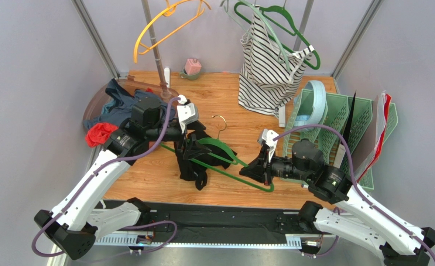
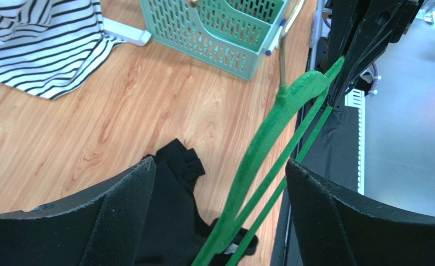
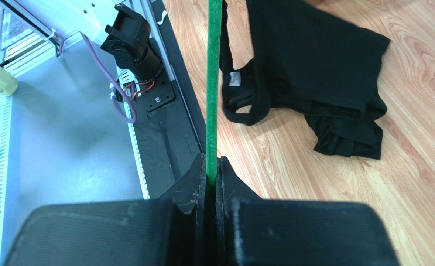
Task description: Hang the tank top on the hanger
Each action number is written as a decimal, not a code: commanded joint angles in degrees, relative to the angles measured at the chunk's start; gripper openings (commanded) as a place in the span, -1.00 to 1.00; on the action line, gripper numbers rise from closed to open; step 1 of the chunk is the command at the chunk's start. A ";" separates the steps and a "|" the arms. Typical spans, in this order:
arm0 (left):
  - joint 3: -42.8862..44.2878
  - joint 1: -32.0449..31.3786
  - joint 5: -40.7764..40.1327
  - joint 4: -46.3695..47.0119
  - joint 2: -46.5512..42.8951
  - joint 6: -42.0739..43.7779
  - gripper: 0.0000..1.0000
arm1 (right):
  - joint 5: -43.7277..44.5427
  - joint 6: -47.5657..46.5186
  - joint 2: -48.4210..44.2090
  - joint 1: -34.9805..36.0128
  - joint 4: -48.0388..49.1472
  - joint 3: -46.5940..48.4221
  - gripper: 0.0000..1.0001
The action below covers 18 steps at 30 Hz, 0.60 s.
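Observation:
The black tank top (image 1: 194,160) lies crumpled on the wooden table, also seen in the left wrist view (image 2: 170,210) and the right wrist view (image 3: 314,61). The dark green hanger (image 1: 221,151) is tilted above the table, and its left end is in the air, clear of the top's fabric. My right gripper (image 1: 258,169) is shut on the hanger's upper arm, with the arm pinched between its pads (image 3: 212,166). My left gripper (image 1: 192,148) hovers over the top with its jaws wide open (image 2: 219,166). The hanger's arm (image 2: 269,138) passes between the left fingers, touching neither.
A striped top (image 1: 267,66) hangs on another dark green hanger at the back. A yellow hanger (image 1: 164,25) hangs on a pole (image 1: 156,50). Mint-green file racks (image 1: 342,116) stand at right. A blue-grey garment (image 1: 114,102) and a red cloth (image 1: 100,133) lie at left.

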 commanded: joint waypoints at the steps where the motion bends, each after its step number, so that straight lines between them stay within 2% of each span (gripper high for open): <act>1: 0.74 -0.86 3.16 0.72 0.47 1.59 0.67 | -2.57 -0.58 -0.88 0.28 3.54 2.89 -1.00; 4: 0.92 -1.30 5.01 0.81 1.44 1.32 0.36 | -1.96 -1.37 -0.97 0.20 3.54 2.71 -1.00; 9: 1.00 -2.27 7.20 0.63 1.88 0.88 0.01 | -0.03 -3.12 -0.88 0.20 3.37 2.71 -1.00; 11: 1.00 -2.36 9.13 0.55 1.97 0.62 -0.21 | 1.12 -4.62 -0.53 0.11 3.63 2.71 -1.00; 12: 0.92 -2.36 9.66 0.55 1.97 0.44 -0.39 | 2.26 -5.06 -0.53 0.19 3.72 2.71 -1.00; 14: 0.83 -2.44 11.76 0.46 1.97 0.27 -0.59 | 3.40 -7.08 -0.10 0.02 4.15 2.63 -1.00; 15: 0.83 -2.44 12.30 0.37 1.97 0.09 -0.78 | 4.98 -7.60 -0.01 0.02 4.33 2.63 -1.00; 18: 0.74 -2.44 13.18 -0.07 1.45 0.18 -1.00 | 9.19 -11.12 0.26 -0.42 4.94 2.10 -1.00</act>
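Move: From the left hand, open around the hanger's left shoulder, the stretch of bar beside the hook is about 3 cm back, 2 cm to the right and 1 cm lower. The hook is some 6 cm to the hand's right, 1 cm ahead and 3 cm up. The black tank top is roughly 20 cm below, 4 cm ahead and 1 cm left. From the right hand, that bar is about 5 cm ahead, 15 cm left and 5 cm up. Closing from wide open to almost shut, the left fingers pinch the hanger's shoulder bar just left of the hook. The left hand draws back about 3.5 cm and slightly right onto the bar, turning some 10 degrees clockwise. The right keeps its pinch on the other end, easing a little over 1 cm forward and tipping slightly late on. ##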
